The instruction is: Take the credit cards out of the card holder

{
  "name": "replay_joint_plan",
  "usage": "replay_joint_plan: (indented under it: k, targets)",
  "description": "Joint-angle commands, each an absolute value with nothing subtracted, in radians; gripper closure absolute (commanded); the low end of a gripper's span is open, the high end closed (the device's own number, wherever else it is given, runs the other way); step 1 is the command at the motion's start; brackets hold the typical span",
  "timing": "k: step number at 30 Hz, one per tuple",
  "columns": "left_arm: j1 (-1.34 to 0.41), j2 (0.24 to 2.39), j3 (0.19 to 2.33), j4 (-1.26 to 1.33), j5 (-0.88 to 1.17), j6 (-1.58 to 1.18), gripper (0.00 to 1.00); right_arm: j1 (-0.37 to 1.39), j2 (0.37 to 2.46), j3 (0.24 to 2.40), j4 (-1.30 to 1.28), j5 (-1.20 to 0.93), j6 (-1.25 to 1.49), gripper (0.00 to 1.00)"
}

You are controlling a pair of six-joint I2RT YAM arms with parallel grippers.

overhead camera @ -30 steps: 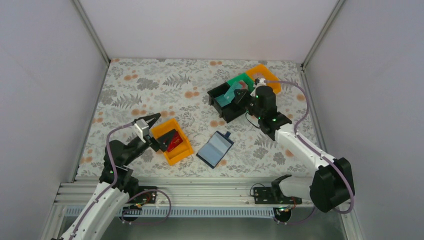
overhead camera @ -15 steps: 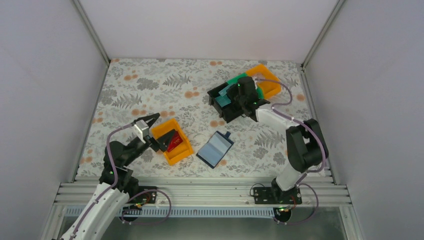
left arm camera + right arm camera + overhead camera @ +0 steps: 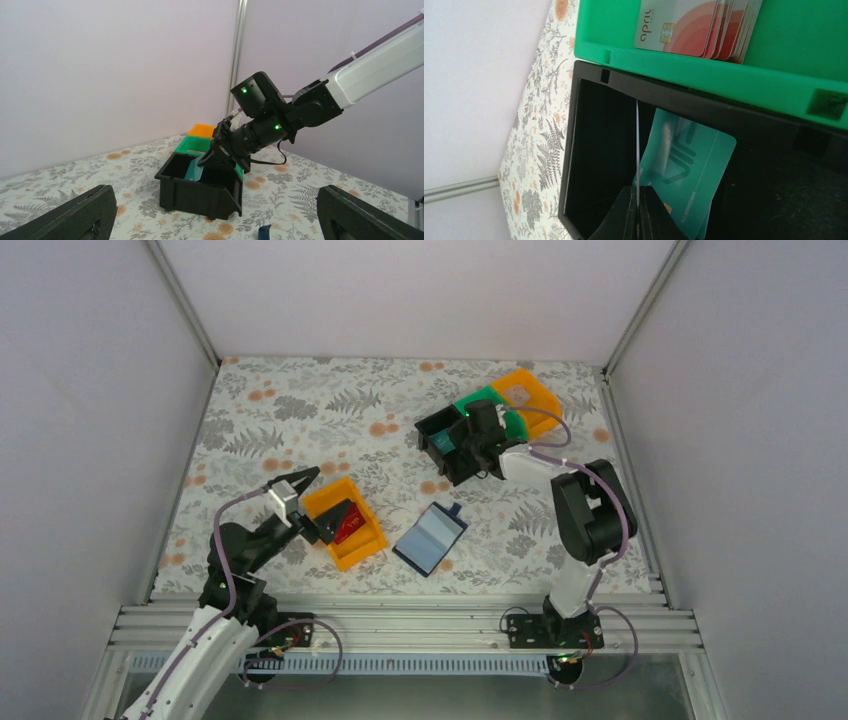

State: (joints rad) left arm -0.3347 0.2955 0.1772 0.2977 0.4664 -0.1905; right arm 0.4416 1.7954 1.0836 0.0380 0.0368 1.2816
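The card holder [image 3: 430, 538] lies open on the table's near middle, its pale blue sleeves facing up. My right gripper [image 3: 637, 189] is shut on a thin credit card [image 3: 637, 145] seen edge-on, held upright inside the black bin [image 3: 574, 150]. A teal credit card [image 3: 686, 175] leans in that bin behind it. Pinkish-white credit cards [image 3: 694, 27] lie fanned in the green bin [image 3: 784, 45]. A red credit card [image 3: 347, 528] lies in the near orange bin [image 3: 362, 545]. My left gripper [image 3: 293, 480] hangs open beside that bin, holding nothing.
A second orange bin [image 3: 528, 392] stands at the back right beside the green bin [image 3: 488, 405] and black bin [image 3: 450, 452]. The right arm [image 3: 585, 510] reaches over the table's right side down into the black bin. Grey walls close in on three sides.
The right arm has reached forward and its gripper has carried the card left and down into the black bin. The left arm has not moved.
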Motion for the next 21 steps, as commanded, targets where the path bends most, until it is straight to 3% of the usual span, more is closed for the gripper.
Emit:
replay_joint_plan:
  k: [1,12,21]
  targets:
    - [-0.336,0.296,0.17,0.31,0.463,-0.172,0.0,0.433,1.838,1.138,0.024,0.051,1.294,0.96]
    - [-0.337,0.289,0.164,0.321,0.465,-0.175,0.0,0.428,1.866,1.14,0.028,0.013,1.29,0.95]
    - [-0.337,0.294,0.164,0.321,0.461,-0.174,0.0,0.417,1.838,1.148,-0.012,0.035,1.22,0.71]
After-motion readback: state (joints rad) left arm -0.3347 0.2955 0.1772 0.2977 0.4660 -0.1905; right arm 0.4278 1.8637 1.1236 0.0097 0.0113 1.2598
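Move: Just inside the rim of the black bin, the right hand holds a teal card edge-on. The bin's middle is about 2 cm to its left, 1 cm back and 6 cm below. The green bin is some 4 cm ahead and 6 cm right; the orange bin beyond it, about 8 cm ahead and 14 cm right. The open card holder lies roughly 20 cm back and 7 cm left. From the left hand the black bin is some 23 cm ahead, 24 cm right, 22 cm below. Sinking the last 2 cm or so into the black bin, the right hand eases barely forward, its fingers tipping only slightly further down. The shut fingers keep their pinch on the teal card for most of the way, then open to about a quarter near the bottom and let the card go. ##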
